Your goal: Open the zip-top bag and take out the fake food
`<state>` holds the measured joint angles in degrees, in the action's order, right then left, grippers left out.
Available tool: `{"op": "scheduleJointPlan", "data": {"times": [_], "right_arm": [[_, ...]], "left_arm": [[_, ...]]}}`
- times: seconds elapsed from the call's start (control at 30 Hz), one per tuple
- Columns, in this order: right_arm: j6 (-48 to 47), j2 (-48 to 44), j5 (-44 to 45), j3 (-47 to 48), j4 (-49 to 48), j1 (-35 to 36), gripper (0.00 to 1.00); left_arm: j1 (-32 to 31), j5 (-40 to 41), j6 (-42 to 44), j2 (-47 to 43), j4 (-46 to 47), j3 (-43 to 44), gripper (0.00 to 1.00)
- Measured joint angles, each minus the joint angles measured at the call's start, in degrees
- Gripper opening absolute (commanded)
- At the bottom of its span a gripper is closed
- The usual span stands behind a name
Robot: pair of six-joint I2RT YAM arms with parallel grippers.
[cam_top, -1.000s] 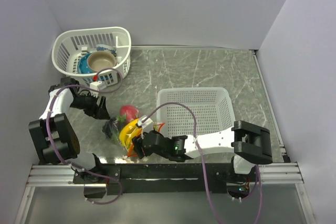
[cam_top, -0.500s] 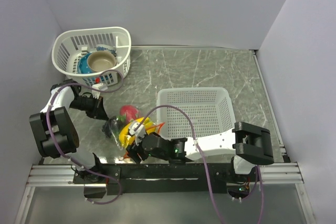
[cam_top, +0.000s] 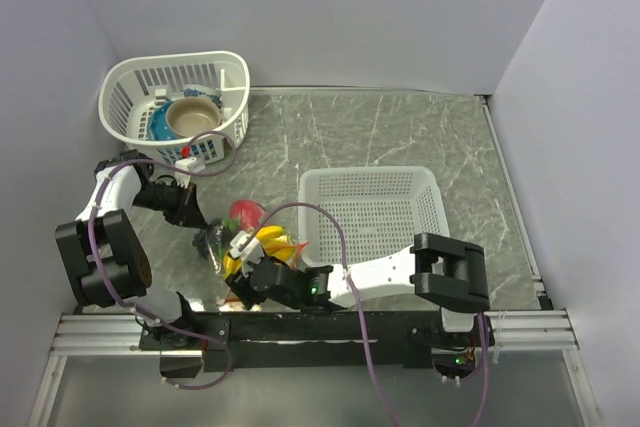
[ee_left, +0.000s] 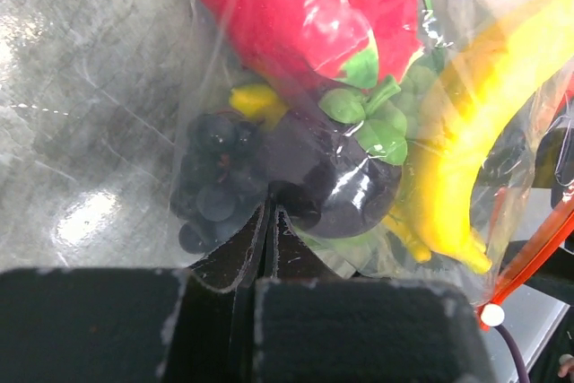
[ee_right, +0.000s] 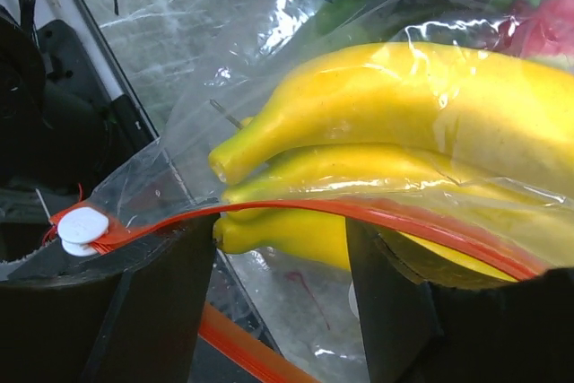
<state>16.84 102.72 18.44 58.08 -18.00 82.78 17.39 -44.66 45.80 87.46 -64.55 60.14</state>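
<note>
The zip-top bag [cam_top: 232, 247] lies on the marble table between the arms, clear, holding the fake food. Through the film I see a yellow banana bunch [ee_left: 475, 123], a pink-red dragon fruit [ee_left: 305, 15], green leaves [ee_left: 377, 123] and a dark grape cluster [ee_left: 211, 177]. My left gripper [ee_left: 269, 213] is shut, pinching the bag's film beside the grapes. My right gripper [ee_right: 282, 248] stands open at the bag's mouth, its jaws either side of the banana bunch [ee_right: 404, 123] tips. The orange-red zip strip [ee_right: 359, 213] runs across both jaws, its white slider [ee_right: 82, 224] at the left.
A white mesh basket [cam_top: 180, 62] at the back left holds a tan bowl [cam_top: 192, 117] and a blue item. A second white basket [cam_top: 370, 175] stands right of the bag. The table's near rail runs just on the near side of my right gripper [cam_top: 240, 282].
My left gripper has closed on the bag. My right arm has slid left along the near edge, bringing its jaws round the bag's mouth, and the bag has shifted slightly.
</note>
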Motion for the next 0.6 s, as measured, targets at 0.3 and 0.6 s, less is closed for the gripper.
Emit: {"op": "scheduleJointPlan", "data": {"times": [0.3, 0.6], "right_arm": [[-0.7, -1.68, 3.85, -1.36, -2.75, 0.59, 0.0], [0.26, -16.17, 4.09, -8.83, 2.08, 0.55, 0.0]], "left_arm": [[0.0, -0.42, 0.07, -0.13, -1.22, 0.39, 0.01], [0.74, 1.53, -3.04, -0.9, 0.79, 3.43, 0.01]]}}
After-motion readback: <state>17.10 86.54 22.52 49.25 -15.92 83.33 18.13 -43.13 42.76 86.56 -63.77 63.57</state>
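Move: The bag's red zip edge already runs between the right gripper's open fingers, practically at the pads. From that hand the bananas lie about 9 cm ahead and 5 cm to the right. The red fruit is roughly 16 cm ahead and 2 cm right, and the dark grapes and eggplant some 11 cm ahead and 6 cm left, all slightly lower. From the left gripper that zip edge is about 14 cm back and 7 cm right. Shut the right gripper on the red zip edge near the bag's back corner, pinching it while barely shifting the hand. Then pull it up about 5 cm and as far to the right, away from the grapes and eggplant, keeping the pinch. Keep the left gripper shut and ease it some 2 cm forward, up and slightly left, away from that zip edge. ##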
